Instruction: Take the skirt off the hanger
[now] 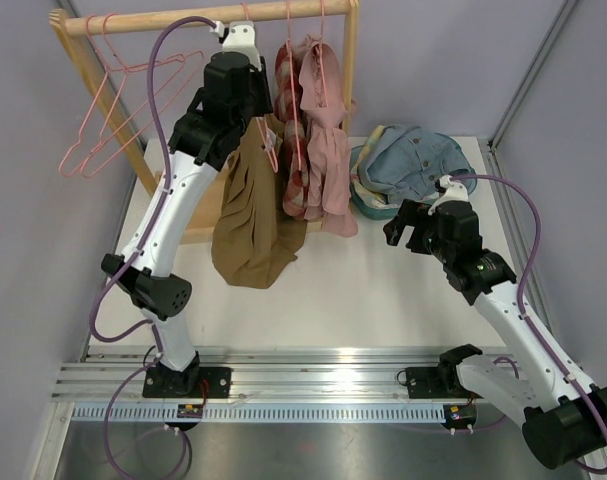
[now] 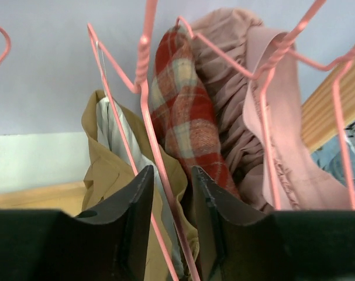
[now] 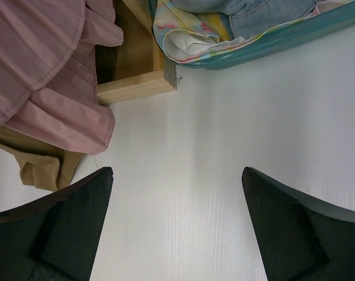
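The tan skirt [image 1: 251, 225] hangs from a pink wire hanger [image 1: 273, 150] on the wooden rack, reaching down to the white table. In the left wrist view the skirt [image 2: 107, 175] shows a pale lining. The hanger's wire [image 2: 157, 158] runs up between the fingers of my left gripper [image 2: 172, 170]. The jaws stand narrow on either side of the wire, with a small gap on each side. My right gripper [image 1: 403, 228] hovers well above the table to the right of the rack. In its own view the right gripper [image 3: 177, 172] is wide open with nothing in it.
A red plaid garment [image 1: 295, 150] and a pink garment [image 1: 328, 150] hang right beside the skirt. Empty pink hangers [image 1: 103, 130] hang at the rail's [image 1: 183, 20] left end. A teal basket [image 1: 361, 205] of denim and other clothes stands at the back right. The rack's wooden foot [image 3: 136, 88] lies ahead of the right gripper.
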Action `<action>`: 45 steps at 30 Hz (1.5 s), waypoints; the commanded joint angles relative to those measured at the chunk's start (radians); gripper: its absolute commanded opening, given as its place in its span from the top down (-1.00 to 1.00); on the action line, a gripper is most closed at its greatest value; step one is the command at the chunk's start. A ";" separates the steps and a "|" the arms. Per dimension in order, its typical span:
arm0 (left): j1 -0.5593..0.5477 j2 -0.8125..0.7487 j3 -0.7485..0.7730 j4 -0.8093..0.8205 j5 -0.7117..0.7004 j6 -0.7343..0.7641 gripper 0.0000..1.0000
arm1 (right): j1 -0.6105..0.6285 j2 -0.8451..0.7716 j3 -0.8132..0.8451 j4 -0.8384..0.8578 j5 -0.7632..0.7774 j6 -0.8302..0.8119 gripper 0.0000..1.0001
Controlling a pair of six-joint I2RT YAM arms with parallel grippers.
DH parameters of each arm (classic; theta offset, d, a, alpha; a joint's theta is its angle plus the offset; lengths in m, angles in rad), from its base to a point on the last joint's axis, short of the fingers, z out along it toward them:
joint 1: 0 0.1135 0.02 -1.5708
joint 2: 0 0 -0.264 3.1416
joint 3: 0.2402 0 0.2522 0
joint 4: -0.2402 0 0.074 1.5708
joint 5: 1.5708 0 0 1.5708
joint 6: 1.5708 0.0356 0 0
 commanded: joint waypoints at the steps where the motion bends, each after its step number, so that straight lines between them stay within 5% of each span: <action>1: -0.002 0.001 0.030 0.014 -0.048 0.023 0.41 | 0.005 -0.019 0.022 -0.001 -0.015 0.008 -0.99; 3: -0.004 0.000 0.030 0.011 -0.054 0.027 0.59 | 0.005 -0.021 0.020 -0.001 -0.016 0.007 -0.99; 5: -0.004 -0.005 0.033 0.008 -0.064 0.029 1.00 | 0.005 -0.019 0.020 -0.004 -0.016 0.007 -0.99; 17: -0.019 -0.156 0.168 0.006 -0.132 0.093 1.00 | 0.039 0.025 0.178 0.054 -0.136 0.018 -0.99; 29: -0.019 -0.282 0.067 0.051 -0.089 0.056 1.00 | 0.574 0.558 0.958 0.001 -0.062 -0.104 -0.99; 35: -0.020 -0.330 -0.047 0.080 -0.018 -0.036 1.00 | 0.675 0.755 1.111 0.030 -0.016 -0.050 -0.99; 41: -0.020 -0.361 -0.091 0.078 0.055 -0.071 1.00 | 0.726 0.833 1.096 0.108 0.033 -0.030 -0.98; 43: -0.020 -0.376 -0.122 0.092 0.086 -0.076 1.00 | 0.734 0.841 1.069 0.158 0.076 -0.038 -0.83; 45: -0.020 -0.407 -0.180 0.115 0.110 -0.083 1.00 | 0.734 0.841 1.020 0.198 0.108 -0.042 0.06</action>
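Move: The brown skirt hangs with its middle about 7 cm back from the left hand, 1 cm left and 20 cm below; the near arm of its pink hanger already lies between the left fingers. From the right hand the skirt is about 31 cm left, 9 cm ahead and slightly higher. The plaid garment hangs some 6 cm right of the left hand, 2 cm back; the pink dress is 13 cm right, 1 cm back, both about 18 cm below. The skirt's hanger is pinched as the left fingers finish closing on its near arm, then pulled back and up and somewhat left, roughly 10 cm back, before the hand sinks partway and eases right again. The open right hand sweeps left about 37 cm towards the skirt, arching up and then down, turning some 40 degrees counter-clockwise, and starts closing beside the cloth. ##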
